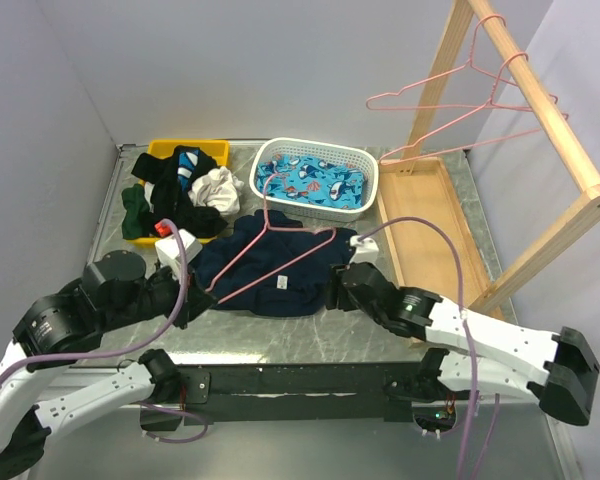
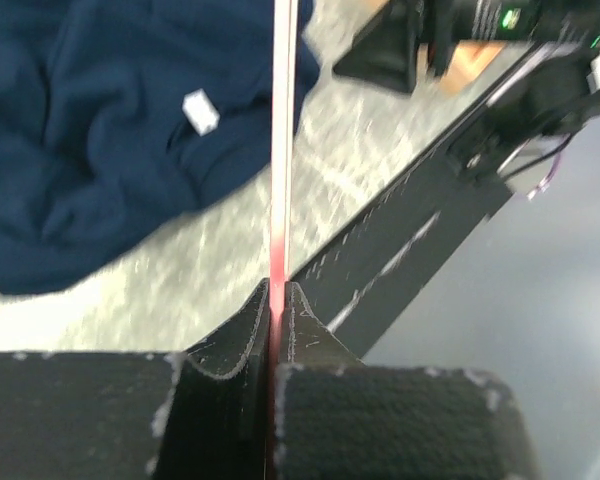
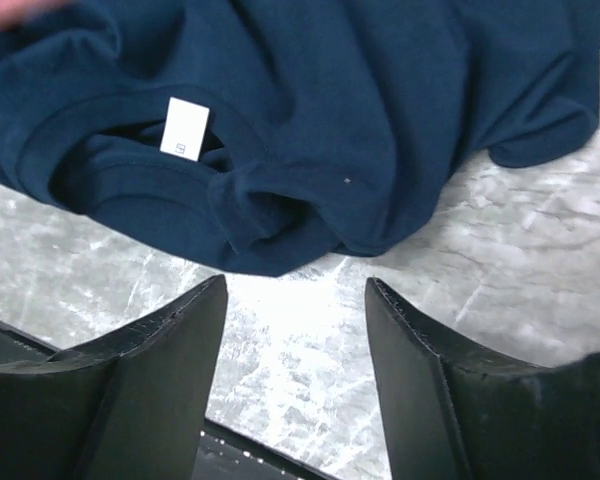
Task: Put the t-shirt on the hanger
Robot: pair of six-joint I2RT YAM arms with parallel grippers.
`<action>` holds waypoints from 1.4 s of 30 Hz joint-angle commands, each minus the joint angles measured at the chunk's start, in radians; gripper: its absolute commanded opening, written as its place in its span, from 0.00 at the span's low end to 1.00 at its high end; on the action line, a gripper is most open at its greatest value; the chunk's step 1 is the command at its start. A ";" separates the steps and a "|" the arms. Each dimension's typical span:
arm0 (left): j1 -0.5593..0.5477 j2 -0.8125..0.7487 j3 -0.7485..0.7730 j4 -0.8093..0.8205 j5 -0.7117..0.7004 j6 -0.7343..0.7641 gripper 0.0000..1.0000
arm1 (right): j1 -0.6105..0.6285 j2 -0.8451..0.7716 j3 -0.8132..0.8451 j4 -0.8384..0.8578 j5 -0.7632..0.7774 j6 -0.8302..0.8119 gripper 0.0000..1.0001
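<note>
The navy t-shirt lies crumpled on the table in front of the arms, its collar and white label facing the near edge. A pink hanger is held up above it, hook pointing away. My left gripper is shut on the hanger's near-left corner. In the left wrist view the pink wire runs straight out from between the closed jaws, past the t-shirt. My right gripper is open at the shirt's right side. Its fingers hold nothing and stand over bare table just short of the collar.
A white basket with whale-print fabric stands behind the shirt. A yellow bin with a clothes heap is at the back left. A wooden rack at right carries two pink hangers.
</note>
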 commanded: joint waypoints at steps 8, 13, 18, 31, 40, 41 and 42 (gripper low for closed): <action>-0.002 -0.096 0.085 -0.244 -0.052 -0.141 0.01 | 0.056 0.228 0.161 0.095 0.013 -0.082 0.63; 0.033 -0.129 0.134 -0.307 -0.021 -0.172 0.01 | 0.097 0.335 0.224 0.052 0.068 -0.082 0.64; 0.101 -0.172 0.057 -0.310 0.048 -0.185 0.01 | 0.102 0.421 0.270 -0.026 0.139 -0.062 0.56; 0.171 -0.281 -0.065 -0.316 0.101 -0.189 0.01 | 0.098 0.505 0.288 -0.019 0.150 -0.076 0.36; 0.171 -0.315 -0.127 -0.316 0.140 -0.182 0.01 | 0.055 0.499 0.315 -0.046 0.155 -0.073 0.09; 0.170 -0.317 -0.131 -0.316 0.141 -0.182 0.01 | 0.052 0.496 0.318 -0.048 0.150 -0.075 0.08; 0.170 -0.317 -0.134 -0.316 0.146 -0.182 0.01 | 0.047 0.495 0.318 -0.051 0.148 -0.073 0.07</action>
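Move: The T-shirt's near collar edge, where the right fingers will shut, lies about 2 cm ahead of the right hand, 5 to its left and 6 below; the neck label is some 11 to its left and 3 ahead, the shirt's middle roughly 15 left and 6 ahead, and the white basket 26 ahead, 5 left. From the left hand, holding the hanger by one lower corner, the neck opening lies about 12 ahead, 12 to the right and 23 below. The right hand swings about 5 cm to its left, then sinks some 5 cm onto the near collar edge beside the neck label, rolling its left side down about 20 degrees, and its half-open fingers close to pinch the cloth, easing slightly forward at the end. Meanwhile the left hand keeps its grip on the hanger and draws back and left away from the shirt, then sinks, tipping some 15 degrees so that the hanger's free corner comes down over the neck by the label. ##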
